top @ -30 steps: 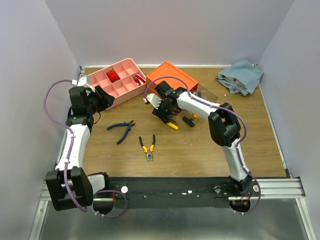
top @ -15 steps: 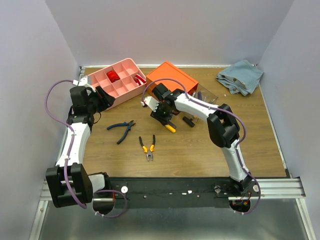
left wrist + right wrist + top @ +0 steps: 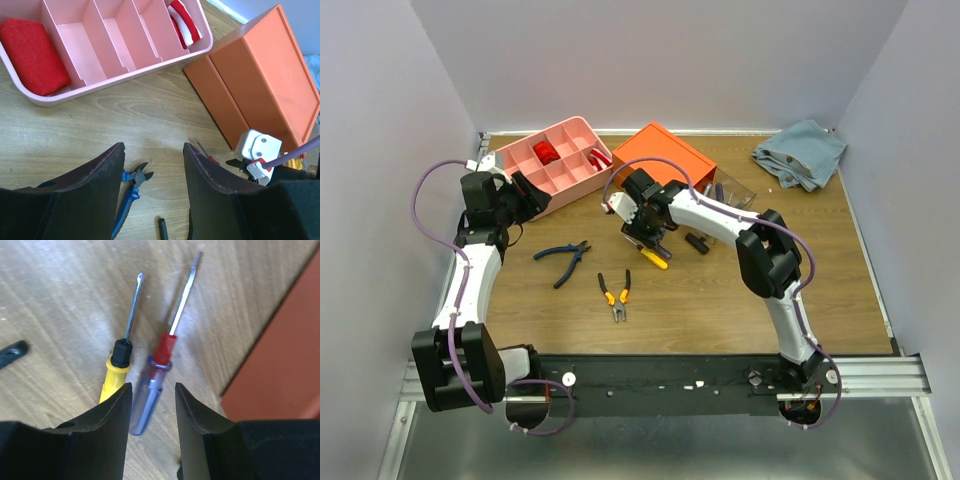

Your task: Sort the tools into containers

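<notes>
My right gripper (image 3: pixel 151 386) is open and low over the table, its jaws either side of a clear blue-handled screwdriver (image 3: pixel 164 351) with a red collar, without touching it. A yellow-handled screwdriver (image 3: pixel 116 375) lies just left of it, partly under my left finger. From above, my right gripper (image 3: pixel 645 235) sits in front of the orange box (image 3: pixel 665 155). My left gripper (image 3: pixel 153 147) hangs open and empty near the pink tray (image 3: pixel 120 82), above the blue-handled pliers (image 3: pixel 131 187). Orange-handled pliers (image 3: pixel 615 293) lie nearer the front.
The pink tray holds a red item (image 3: pixel 32 55) and a red-and-white one (image 3: pixel 184 22). A clear drawer (image 3: pixel 735 195) sticks out of the orange box, with a dark tool (image 3: pixel 697 243) before it. A blue-grey cloth (image 3: pixel 800 152) lies at the back right.
My right gripper has shifted a little to the left over the screwdrivers and its jaws have narrowed slightly. The left arm has not moved.
</notes>
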Tool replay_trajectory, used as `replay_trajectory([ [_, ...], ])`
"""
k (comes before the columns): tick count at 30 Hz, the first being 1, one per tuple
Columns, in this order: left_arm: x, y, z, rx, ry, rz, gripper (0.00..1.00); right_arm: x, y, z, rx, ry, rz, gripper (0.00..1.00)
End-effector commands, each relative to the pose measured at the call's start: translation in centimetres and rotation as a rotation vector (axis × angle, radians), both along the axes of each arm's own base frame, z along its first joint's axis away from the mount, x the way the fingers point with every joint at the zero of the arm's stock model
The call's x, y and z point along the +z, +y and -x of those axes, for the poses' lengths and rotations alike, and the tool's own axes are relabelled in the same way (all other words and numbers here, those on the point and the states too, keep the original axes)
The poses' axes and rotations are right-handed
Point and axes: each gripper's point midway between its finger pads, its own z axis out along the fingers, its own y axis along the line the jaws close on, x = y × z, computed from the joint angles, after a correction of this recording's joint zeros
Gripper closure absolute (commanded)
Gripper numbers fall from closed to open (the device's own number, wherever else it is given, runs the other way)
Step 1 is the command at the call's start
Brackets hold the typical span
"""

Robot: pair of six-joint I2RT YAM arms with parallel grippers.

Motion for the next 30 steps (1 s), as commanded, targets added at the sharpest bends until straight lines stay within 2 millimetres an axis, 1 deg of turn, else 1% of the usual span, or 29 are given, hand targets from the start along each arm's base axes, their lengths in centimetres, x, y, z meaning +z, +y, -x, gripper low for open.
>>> replay_trajectory([
  [1, 1.0, -0.1, -0.2, -0.016, -0.033, 0.006, 0.4, -0.6, -0.4, -1.7, -0.022, -0.074, 0.047, 0.53],
  [5, 0.7, 0.0, 0.1, -0.012, -0.028, 0.0, 0.4, -2.0, -0.5, -1.8, -0.015, -0.056, 0.07, 0.54],
  [6, 0.6, 0.0, 0.1, -0.011, -0.026, 0.002, 0.4, -2.3, -0.6, -1.7, -0.012, -0.047, 0.076, 0.58],
  [7, 0.7, 0.0, 0.1, -0.012, -0.028, 0.0, 0.4, -2.6, -0.5, -1.5, -0.009, -0.033, 0.073, 0.59],
  [11, 0.7, 0.0, 0.0, -0.012, -0.028, -0.001, 0.4, -3.2, -0.5, -0.8, -0.007, 0.003, 0.075, 0.58],
  [12, 0.6, 0.0, 0.0, -0.013, -0.027, -0.002, 0.4, -3.1, -0.6, -0.7, -0.009, 0.005, 0.077, 0.59],
  [14, 0.6, 0.0, -0.1, -0.011, -0.026, 0.002, 0.4, -3.3, -0.4, -0.1, 0.004, 0.032, 0.062, 0.71],
  [15, 0.7, 0.0, -0.2, -0.01, -0.027, 0.004, 0.4, -3.2, -0.4, 0.0, 0.005, 0.034, 0.062, 0.84],
  [16, 0.6, -0.1, -0.2, -0.013, -0.024, 0.008, 0.4, -2.5, -0.3, -0.1, 0.004, 0.031, 0.05, 0.9],
  [18, 0.9, -0.1, -0.4, -0.016, -0.026, 0.009, 0.4, -0.5, 0.3, -0.3, 0.002, 0.012, 0.016, 0.99],
  [19, 1.0, -0.1, -0.5, -0.018, -0.026, 0.01, 0.4, 1.8, 0.9, -0.2, 0.006, 0.0, -0.039, 0.99],
  [20, 1.4, -0.1, -0.7, -0.018, -0.031, 0.011, 0.41, 3.5, 1.2, -0.1, 0.019, -0.011, -0.072, 0.99],
  [21, 1.3, -0.1, -0.7, -0.019, -0.027, 0.01, 0.41, 5.4, 1.5, 0.0, 0.027, -0.02, -0.105, 0.99],
  [22, 1.2, -0.1, -0.9, -0.02, -0.02, 0.014, 0.41, 7.1, 2.3, 0.9, 0.059, 0.022, -0.182, 0.99],
  [23, 1.6, 0.0, -1.1, -0.014, -0.026, 0.009, 0.42, 10.4, 2.0, 0.9, 0.054, 0.018, -0.262, 0.99],
  [24, 1.3, -0.3, -1.4, -0.023, -0.017, 0.006, 0.43, 12.1, 1.9, 1.1, 0.043, 0.035, -0.322, 0.99],
  [25, 1.0, -0.4, -1.4, -0.04, -0.002, -0.016, 0.43, 14.0, 2.1, 1.8, 0.025, 0.08, -0.411, 0.99],
  [26, 2.1, -0.6, -2.0, -0.057, -0.021, -0.038, 0.44, 16.6, 0.7, 0.9, -0.012, 0.058, -0.474, 0.99],
  [27, 1.3, -0.9, -2.5, -0.079, 0.005, -0.056, 0.44, 18.1, 0.2, 0.6, -0.034, 0.048, -0.514, 0.99],
  [28, 1.3, -1.3, -2.9, -0.107, 0.01, -0.083, 0.44, 18.9, -0.6, 0.3, -0.076, 0.058, -0.547, 0.99],
  [29, 2.5, -1.5, -3.6, -0.125, -0.002, -0.099, 0.44, 19.6, -2.3, -1.1, -0.131, 0.038, -0.569, 0.99],
  [30, 2.7, -1.9, -4.0, -0.154, 0.001, -0.101, 0.44, 21.3, -3.3, -1.8, -0.159, -0.008, -0.605, 0.99],
])
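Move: The red-and-blue screwdriver lies almost under the right hand, its middle about 2 cm ahead, 1 cm left and 3 cm below, tip pointing forward-left. At the same depth, the yellow screwdriver is some 3 cm left and 1 cm back, and the black hammer head some 9 cm to the right, level fore and aft. The orange box's middle stands about 14 cm ahead, 1 cm right and 2 cm higher. From the left hand, the red-and-blue screwdriver lies about 26 cm right, straight across, 18 cm lower. The red-and-blue screwdriver's handle is pinched just behind its collar: the right hand eases forward about 1 cm and sinks 2 cm over it, then closes its half-open fingers. It then lifts the screwdriver nearly straight up, some 13 cm and quickening, the hand's left side rolling up about 20 degrees. Late on, the left hand starts forward about 2 cm, still empty. ##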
